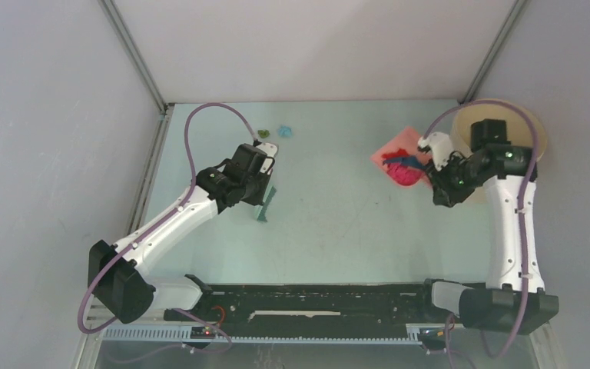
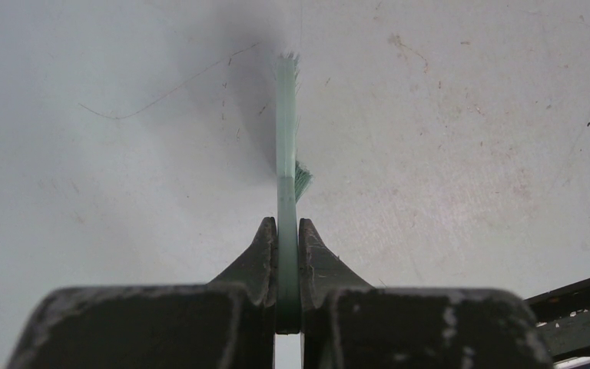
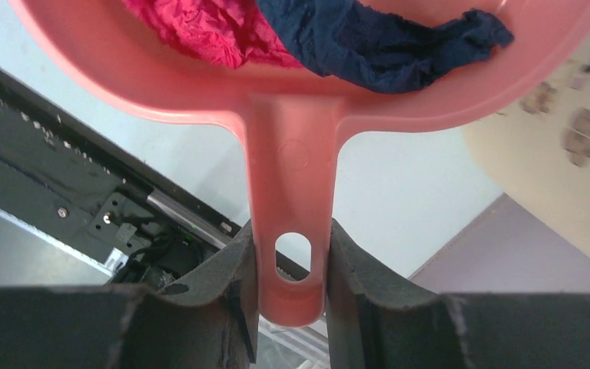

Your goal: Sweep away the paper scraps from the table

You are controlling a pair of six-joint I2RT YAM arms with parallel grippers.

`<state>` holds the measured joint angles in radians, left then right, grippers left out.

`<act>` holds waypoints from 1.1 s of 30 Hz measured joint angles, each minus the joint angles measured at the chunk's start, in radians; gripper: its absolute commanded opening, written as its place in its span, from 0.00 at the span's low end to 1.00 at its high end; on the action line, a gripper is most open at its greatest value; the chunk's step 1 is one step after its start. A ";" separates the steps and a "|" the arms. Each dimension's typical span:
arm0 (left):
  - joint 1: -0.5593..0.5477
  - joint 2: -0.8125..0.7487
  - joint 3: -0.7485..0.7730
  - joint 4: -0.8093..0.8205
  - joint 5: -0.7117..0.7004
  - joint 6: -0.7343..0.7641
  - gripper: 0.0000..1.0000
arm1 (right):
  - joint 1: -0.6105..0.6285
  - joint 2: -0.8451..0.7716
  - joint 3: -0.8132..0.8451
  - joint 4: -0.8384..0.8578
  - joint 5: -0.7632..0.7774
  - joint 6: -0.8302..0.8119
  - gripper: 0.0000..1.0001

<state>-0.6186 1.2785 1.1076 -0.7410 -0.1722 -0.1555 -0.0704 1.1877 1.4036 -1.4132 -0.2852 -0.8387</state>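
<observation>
My left gripper (image 1: 265,175) (image 2: 287,231) is shut on the thin handle of the teal hand brush (image 1: 264,206) (image 2: 286,154), which hangs over the pale green table (image 1: 330,223). A green paper scrap (image 1: 263,134) and a light blue one (image 1: 284,131) lie on the table beyond it. The salmon-pink dustpan (image 1: 399,156) (image 3: 292,154) is tilted up at the right, its handle clamped in my shut right gripper (image 1: 436,173) (image 3: 290,246). Inside the pan lie red and magenta scraps (image 3: 200,31) and a dark blue one (image 3: 384,46).
A round beige bin (image 1: 534,131) stands at the far right corner, behind my right arm. Metal rails edge the table, with grey walls all round. The black base rail (image 1: 323,301) runs along the near edge.
</observation>
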 measured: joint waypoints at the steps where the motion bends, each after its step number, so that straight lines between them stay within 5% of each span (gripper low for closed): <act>1: 0.000 0.000 0.000 0.000 0.000 0.000 0.00 | -0.055 0.022 0.047 -0.015 -0.018 0.002 0.00; 13: 0.000 0.000 0.000 -0.001 0.022 0.007 0.00 | -0.402 0.235 0.473 -0.082 -0.113 0.120 0.00; 21: 0.000 0.000 0.000 -0.001 0.027 0.007 0.01 | -0.550 0.345 0.537 -0.015 -0.036 0.288 0.00; 33: 0.000 0.005 0.000 -0.001 0.048 0.007 0.01 | -0.568 0.365 0.503 0.267 0.293 0.344 0.00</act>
<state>-0.6186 1.2831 1.1076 -0.7418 -0.1238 -0.1486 -0.6388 1.5528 1.9064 -1.1465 0.0078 -0.4946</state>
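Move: The bin's middle is about 15 cm to the right of the right gripper, some 12 cm ahead and about 10 cm below it. The dustpan already in the right gripper, with the crimson, red and navy scraps in it, reaches out about 9 cm ahead and 8 cm to the left, some 4 cm lower. From the left gripper, holding the brush, the bin lies nearly 60 cm to the right, roughly 12 cm ahead. Bring the right gripper up and over to the bin's right side, still pinching the dustpan by its handle: rise about 8 cm while easing forward and right, then sweep on right above the bin's near side, some 24 cm sideways in all. Swing the wrist about 60 degrees clockwise on the way, so the pan ends up pointing outward, and leave the fingers as they are. ##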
